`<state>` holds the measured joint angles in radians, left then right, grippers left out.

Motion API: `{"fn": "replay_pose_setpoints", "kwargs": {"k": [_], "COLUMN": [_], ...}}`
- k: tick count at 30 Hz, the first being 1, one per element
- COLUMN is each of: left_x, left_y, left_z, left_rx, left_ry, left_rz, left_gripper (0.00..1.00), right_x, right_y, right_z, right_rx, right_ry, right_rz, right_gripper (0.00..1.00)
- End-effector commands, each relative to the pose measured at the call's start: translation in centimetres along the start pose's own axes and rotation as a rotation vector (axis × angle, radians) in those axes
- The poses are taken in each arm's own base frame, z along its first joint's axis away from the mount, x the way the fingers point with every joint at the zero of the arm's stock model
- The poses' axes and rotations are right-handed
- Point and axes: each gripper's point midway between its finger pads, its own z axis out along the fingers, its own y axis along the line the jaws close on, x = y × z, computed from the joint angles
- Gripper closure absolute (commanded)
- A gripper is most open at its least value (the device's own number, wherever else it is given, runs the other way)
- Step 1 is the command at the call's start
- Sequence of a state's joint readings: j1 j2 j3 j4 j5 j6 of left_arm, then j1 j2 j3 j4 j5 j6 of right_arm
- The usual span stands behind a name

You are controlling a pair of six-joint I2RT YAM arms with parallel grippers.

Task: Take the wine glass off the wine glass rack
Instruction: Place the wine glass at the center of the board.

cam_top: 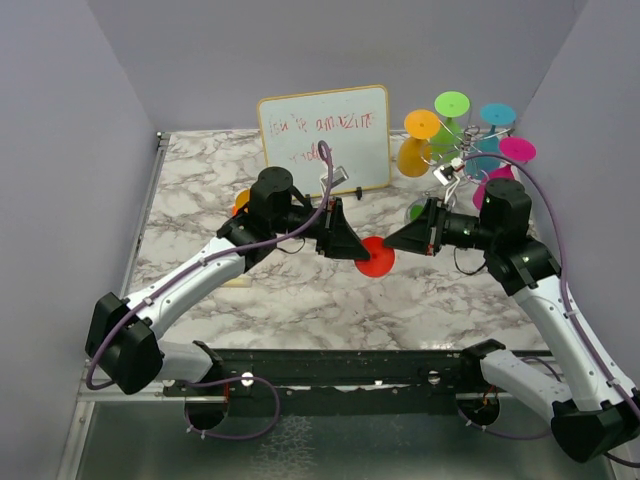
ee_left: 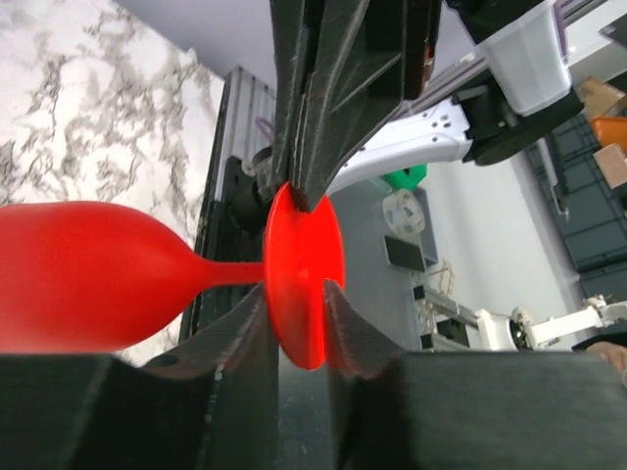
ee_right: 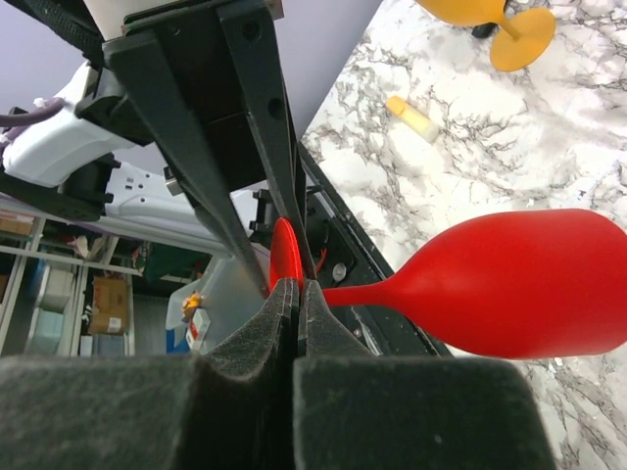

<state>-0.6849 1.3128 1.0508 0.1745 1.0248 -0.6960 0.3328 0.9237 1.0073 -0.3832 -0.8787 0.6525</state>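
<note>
The red wine glass (cam_top: 377, 260) hangs above the middle of the table, away from the wine glass rack (cam_top: 462, 150) at the back right, where several coloured glasses still hang. Its round foot faces up, and the bowl (ee_left: 88, 274) points down toward the marble. My left gripper (ee_left: 297, 289) comes in from the left. Its fingers sit on either side of the foot disc (ee_left: 304, 274) and are closing on it. My right gripper (ee_right: 297, 286) comes in from the right, its pads pressed together on the edge of the foot. The bowl (ee_right: 529, 284) is free.
A whiteboard (cam_top: 325, 135) with red writing stands at the back centre. An orange glass (ee_right: 490, 20) lies on the marble behind the left arm, with a small pale yellow piece (ee_right: 411, 117) near it. Purple walls close in three sides.
</note>
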Motion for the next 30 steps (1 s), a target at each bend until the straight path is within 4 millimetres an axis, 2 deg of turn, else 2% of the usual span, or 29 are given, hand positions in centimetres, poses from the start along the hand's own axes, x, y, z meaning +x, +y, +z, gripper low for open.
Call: {"fn": "replay_pose_setpoints", "kwargs": {"k": [1, 3, 9, 14, 21, 24, 28, 30], "left_x": [-0.1, 0.1, 0.0, 0.0, 0.5, 0.7, 0.2, 0.0], "left_y": [-0.3, -0.4, -0.6, -1.0, -1.3, -1.8, -2.8, -2.8], "left_z": [-0.1, -0.1, 0.0, -0.1, -0.9, -1.3, -1.7, -2.0], "left_rx": [-0.028, -0.020, -0.003, 0.005, -0.035, -0.037, -0.039, -0.066], "left_ry": [0.045, 0.056, 0.050, 0.048, 0.086, 0.108, 0.089, 0.081], "left_rz": [0.065, 0.060, 0.055, 0.064, 0.096, 0.125, 0.177, 0.204], "left_gripper": [0.79, 0.87, 1.00, 1.00, 1.00, 1.00, 1.00, 1.00], "right_x": [-1.3, -1.4, -1.5, -1.1, -0.7, -0.6, -0.6, -1.4], "right_y": [1.3, 1.4, 1.3, 1.6, 2.2, 2.6, 3.3, 3.3], "right_z": [-0.2, -0.3, -0.2, -0.3, -1.7, -2.5, -3.0, -2.8], "right_rx": [-0.024, -0.026, -0.024, -0.044, 0.012, 0.030, 0.029, 0.042], "right_ry": [-0.042, -0.046, -0.049, -0.023, 0.012, 0.013, 0.029, 0.023], "right_rz": [-0.078, -0.084, -0.088, -0.108, -0.226, -0.280, -0.309, -0.314], "right_gripper": [0.99, 1.00, 1.00, 0.98, 0.46, 0.40, 0.40, 0.40]}}
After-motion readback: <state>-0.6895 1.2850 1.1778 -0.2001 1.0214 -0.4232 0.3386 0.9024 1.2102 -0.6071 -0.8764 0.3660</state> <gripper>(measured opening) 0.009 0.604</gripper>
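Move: The red wine glass hangs bowl-down between the hands, its foot already pinched by the right fingers. The foot's centre lies about 3 cm to the left hand's right, level with it and no farther out. A yellow glass stands roughly 18 cm ahead, 22 to the left and 22 below; the whiteboard is some 30 ahead, 8 left, 18 below. From the right hand, the foot's centre lies about 2 cm back, 2 left and 1 below; the rack is roughly 24 ahead, 14 right and 15 below. The left fingers close on the near-left rim of the red glass's foot, almost in place, while the right hand keeps its pinch. Only then do the right fingers open and come free, the right hand backing away about 4 cm up and 2 cm back, a little rightward, tilting some 15 degrees; the left keeps hold, easing back and left about 1.5 cm. ##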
